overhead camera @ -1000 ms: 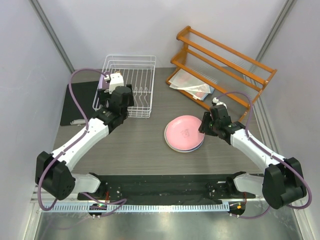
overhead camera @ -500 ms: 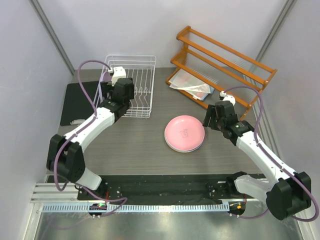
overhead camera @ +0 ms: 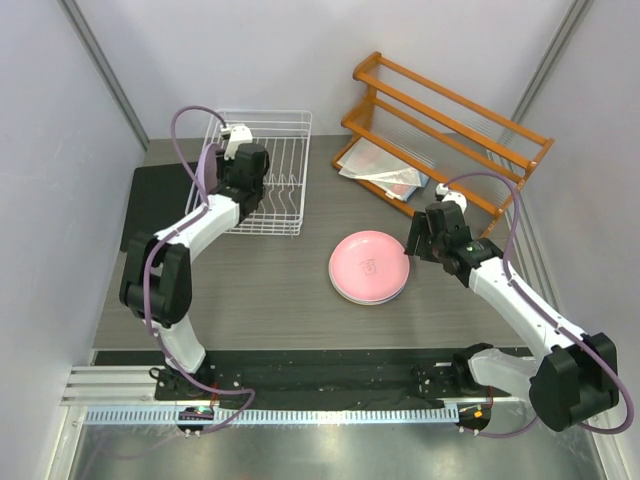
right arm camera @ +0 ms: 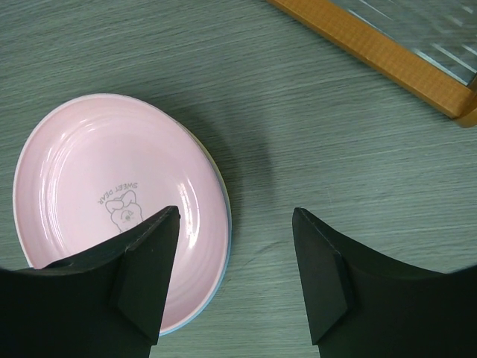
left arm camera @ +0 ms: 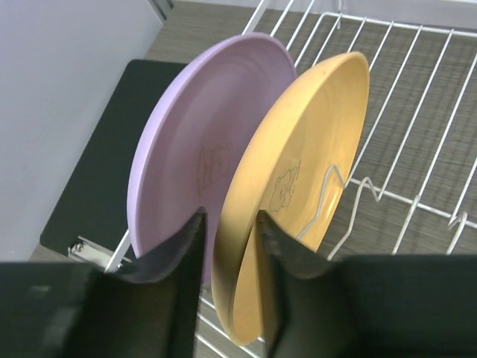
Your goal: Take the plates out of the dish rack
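Note:
Two plates stand upright in the white wire dish rack (overhead camera: 285, 135) (left arm camera: 417, 97): a lilac plate (left arm camera: 186, 127) and a yellow plate (left arm camera: 313, 142). My left gripper (left arm camera: 229, 218) (overhead camera: 245, 178) reaches into the rack. Its jaws have closed over the yellow plate's lower rim, one finger between the two plates and the other on the yellow plate's face. The top view hides the yellow plate behind the arm. A pink plate (overhead camera: 368, 262) (right arm camera: 112, 194) lies on a light blue plate (right arm camera: 226, 224) on the table. My right gripper (right arm camera: 235, 216) (overhead camera: 415, 243) hangs open and empty by their right edge.
An orange wooden slatted rack (overhead camera: 450, 130) (right arm camera: 387, 52) stands at the back right with a clear bag (overhead camera: 385, 170) beneath it. A black mat (overhead camera: 160, 200) (left arm camera: 97, 164) lies left of the dish rack. Grey walls close in on both sides.
My left gripper moved deeper into the rack and its jaws closed from wide onto the yellow plate's rim. My right gripper opened, left the pink plate on the stack and drew back to the right.

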Robot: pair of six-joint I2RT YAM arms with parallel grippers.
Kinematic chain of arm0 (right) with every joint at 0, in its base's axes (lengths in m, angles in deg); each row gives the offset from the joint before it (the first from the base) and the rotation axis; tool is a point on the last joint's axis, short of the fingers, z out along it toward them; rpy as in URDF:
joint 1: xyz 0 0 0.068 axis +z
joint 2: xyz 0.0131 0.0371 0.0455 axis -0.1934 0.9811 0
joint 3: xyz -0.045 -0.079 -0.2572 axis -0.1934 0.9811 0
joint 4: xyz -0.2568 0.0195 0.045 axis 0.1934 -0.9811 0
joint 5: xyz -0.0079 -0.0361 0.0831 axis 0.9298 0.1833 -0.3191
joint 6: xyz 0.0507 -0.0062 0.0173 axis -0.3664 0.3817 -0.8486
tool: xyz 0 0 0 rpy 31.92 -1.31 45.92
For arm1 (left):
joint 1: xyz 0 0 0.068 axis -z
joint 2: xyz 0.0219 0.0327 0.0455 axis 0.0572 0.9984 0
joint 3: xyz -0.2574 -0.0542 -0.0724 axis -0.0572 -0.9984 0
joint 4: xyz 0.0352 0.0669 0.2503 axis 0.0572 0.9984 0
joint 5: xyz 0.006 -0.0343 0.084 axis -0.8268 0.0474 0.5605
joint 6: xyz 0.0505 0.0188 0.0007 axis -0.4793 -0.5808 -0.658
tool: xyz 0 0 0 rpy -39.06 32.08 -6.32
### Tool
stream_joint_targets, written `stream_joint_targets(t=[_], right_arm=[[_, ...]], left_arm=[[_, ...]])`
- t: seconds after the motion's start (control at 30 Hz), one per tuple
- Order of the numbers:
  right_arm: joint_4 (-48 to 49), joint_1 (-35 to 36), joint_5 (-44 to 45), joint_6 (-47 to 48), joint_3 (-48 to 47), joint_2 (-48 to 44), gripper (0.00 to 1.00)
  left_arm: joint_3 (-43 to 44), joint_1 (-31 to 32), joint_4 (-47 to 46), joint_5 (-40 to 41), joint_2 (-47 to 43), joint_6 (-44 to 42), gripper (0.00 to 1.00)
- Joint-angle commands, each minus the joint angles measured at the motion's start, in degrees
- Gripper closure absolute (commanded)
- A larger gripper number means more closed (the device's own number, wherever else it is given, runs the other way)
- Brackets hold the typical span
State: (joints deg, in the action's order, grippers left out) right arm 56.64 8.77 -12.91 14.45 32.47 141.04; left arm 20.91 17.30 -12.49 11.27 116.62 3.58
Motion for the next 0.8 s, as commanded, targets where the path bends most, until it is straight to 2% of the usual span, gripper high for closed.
stream_joint_targets(t=[0.0, 0.03, 0.13, 0.27, 0.67, 0.77], right_arm=[[1.7, 0.2, -0.2, 0.8, -1.1, 1.2, 0.32], [1.9, 0.2, -0.5, 0.8, -1.0, 1.4, 0.32], [2.4, 0.3, -1.1, 0.6, -0.6, 1.9, 0.32], [2.9, 0.2, -1.2, 0.5, -0.1, 1.7, 0.32], [3.0, 0.1, -1.1, 0.5, 0.5, 0.9, 0.32], [3.0, 0.2, -1.1, 0.4, 0.6, 0.5, 0.32]], left_arm=[[2.2, -0.1, -4.2, 2.6, -1.3, -0.6, 0.73], [2.1, -0.1, -4.3, 2.7, -1.6, -0.6, 0.77], [1.0, 0.0, -5.6, 3.3, -2.4, -0.9, 0.99], [-0.2, 0.5, -8.3, 7.0, -2.6, -3.4, 1.00], [-3.7, 6.9, -27.2, 18.6, -3.1, -20.1, 1.00], [-3.1, 8.2, -28.3, 20.3, -3.8, -22.3, 1.00]])
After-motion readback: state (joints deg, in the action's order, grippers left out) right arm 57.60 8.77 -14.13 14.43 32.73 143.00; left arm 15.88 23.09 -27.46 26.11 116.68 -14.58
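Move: The yellow plate stands on edge in the rack, its near upper rim already between the left hand's open fingers and its middle about 7 cm ahead, 1 cm left and 4 cm lower. The purple plate stands about 6 cm to the left of it and level with it; the black clipboard lies some 18 cm left of the left hand, 2 cm back and 18 cm lower. From the right hand, the yellow plate is roughly 20 cm ahead, 45 cm left and about level. Nearly in place at first, the left hand shuts its fingers on the near rim of the yellow plate and shifts barely 1 cm left. Then, keeping the pinch, it eases up and back about 2 cm each way and rolls some 15 degrees, its left side rising, to start drawing the plate out of its slot. ##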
